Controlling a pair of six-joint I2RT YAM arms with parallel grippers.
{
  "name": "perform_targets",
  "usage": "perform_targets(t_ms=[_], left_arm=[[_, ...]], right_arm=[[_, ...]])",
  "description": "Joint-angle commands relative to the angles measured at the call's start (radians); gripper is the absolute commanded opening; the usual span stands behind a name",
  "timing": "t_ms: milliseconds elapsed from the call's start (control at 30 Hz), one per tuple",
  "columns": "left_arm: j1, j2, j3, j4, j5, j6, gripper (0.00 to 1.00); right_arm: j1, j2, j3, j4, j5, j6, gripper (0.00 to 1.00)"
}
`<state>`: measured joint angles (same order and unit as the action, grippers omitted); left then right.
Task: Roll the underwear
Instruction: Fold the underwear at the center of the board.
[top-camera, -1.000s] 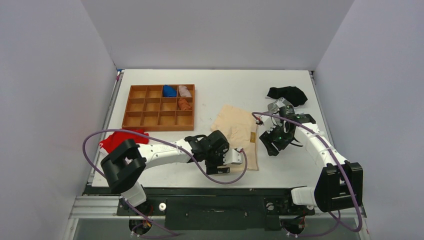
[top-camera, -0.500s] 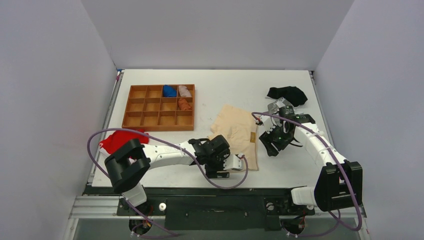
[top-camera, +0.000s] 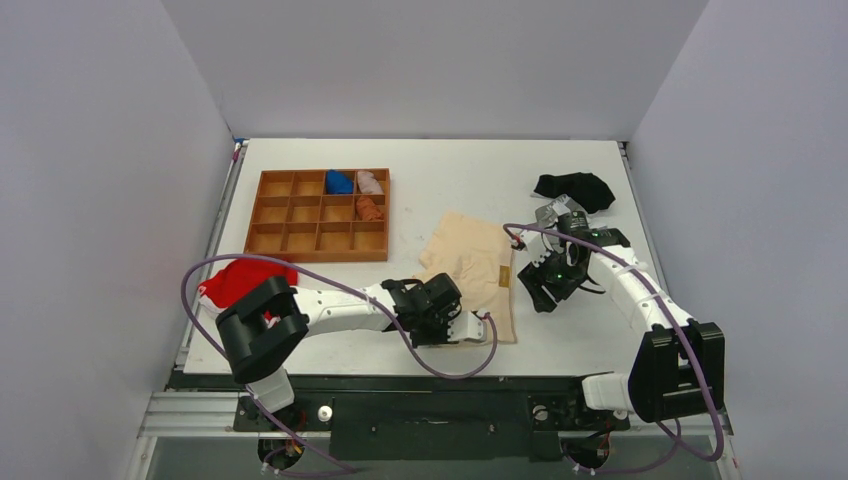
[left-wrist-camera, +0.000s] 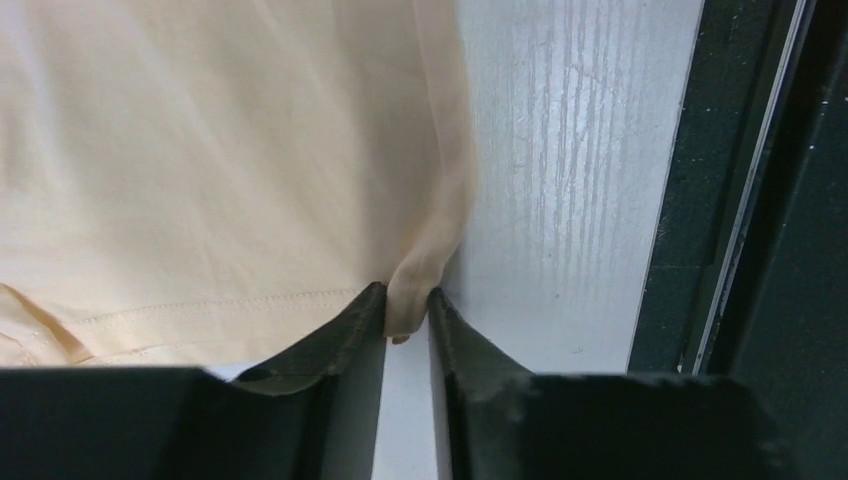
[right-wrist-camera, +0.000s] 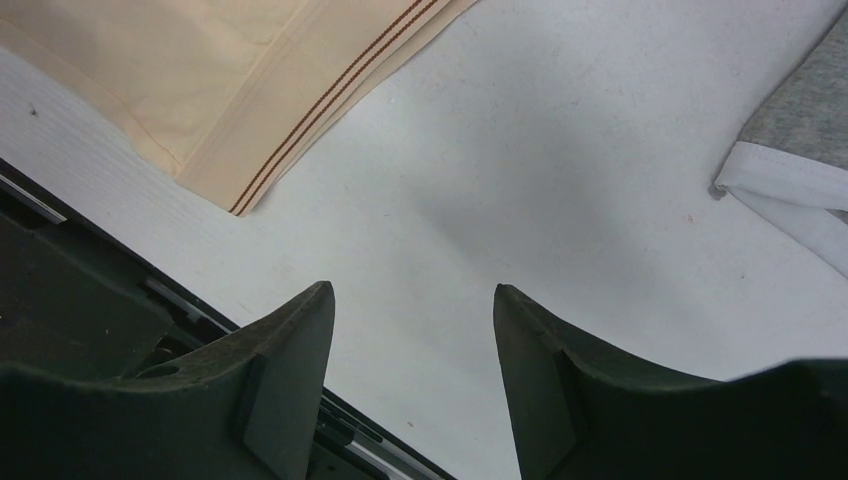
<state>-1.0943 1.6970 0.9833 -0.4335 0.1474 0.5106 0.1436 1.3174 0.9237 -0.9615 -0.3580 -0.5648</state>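
Note:
The underwear (top-camera: 470, 262) is a cream garment lying flat in the middle of the table, near its front edge. My left gripper (top-camera: 462, 328) sits at the garment's near corner. In the left wrist view the fingers have pinched a small fold of the underwear's (left-wrist-camera: 220, 170) edge, with the left gripper (left-wrist-camera: 407, 295) shut on it. My right gripper (top-camera: 545, 285) hovers to the right of the garment. The right wrist view shows the right gripper (right-wrist-camera: 412, 290) open over bare table, with the underwear's (right-wrist-camera: 200, 60) striped hem at the upper left.
A wooden compartment tray (top-camera: 255, 215) at the back left holds a blue roll (top-camera: 338, 182), a white one (top-camera: 370, 181) and a brown one (top-camera: 369, 208). A red garment (top-camera: 240, 280) lies at the left, a black one (top-camera: 575, 186) at the back right. A grey garment (right-wrist-camera: 800, 130) lies beside the right gripper.
The left gripper has slid a little toward the garment's near corner and closed its fingers on the fabric edge. The right arm has stayed still.

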Motion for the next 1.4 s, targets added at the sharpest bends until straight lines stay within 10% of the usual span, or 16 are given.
perform_targets(t_ms=[0, 133, 1367], left_arm=[[-0.003, 0.017, 0.027, -0.028, -0.002, 0.002, 0.15], [0.004, 0.013, 0.04, -0.04, 0.018, -0.01, 0.0], [0.392, 0.124, 0.113, 0.002, 0.646, -0.27, 0.0]], right_arm=[[0.002, -0.004, 0.014, 0.019, -0.039, 0.007, 0.56], [0.025, -0.029, -0.002, 0.028, -0.103, -0.024, 0.56], [0.434, -0.15, -0.259, 0.28, -0.067, -0.165, 0.54]])
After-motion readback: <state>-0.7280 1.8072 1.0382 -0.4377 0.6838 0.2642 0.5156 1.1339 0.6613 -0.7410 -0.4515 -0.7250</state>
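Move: Between the left hand's half-shut fingers sits the near-left corner of the spread beige underwear. Its near-right corner, the right hand's goal, lies some 17 cm to the left hand's right, level front to back. From the right hand that corner is about 8 cm back, 7 cm left and 6 cm below; the brown label lies roughly 5 cm ahead and 8 cm left, the grey underwear some 13 cm ahead and 6 cm right. Closing fully on the near-left corner, the left hand draws it about 3 cm forward, slightly left and up, its wrist turning nearly 40 degrees so the fingertips swing back towards the base. The right hand, fingers staying open, sweeps left, then back and down, then left and back again over the near-right corner, 7 cm left and 5 cm back in all, turning some 30 degrees counter-clockwise. ##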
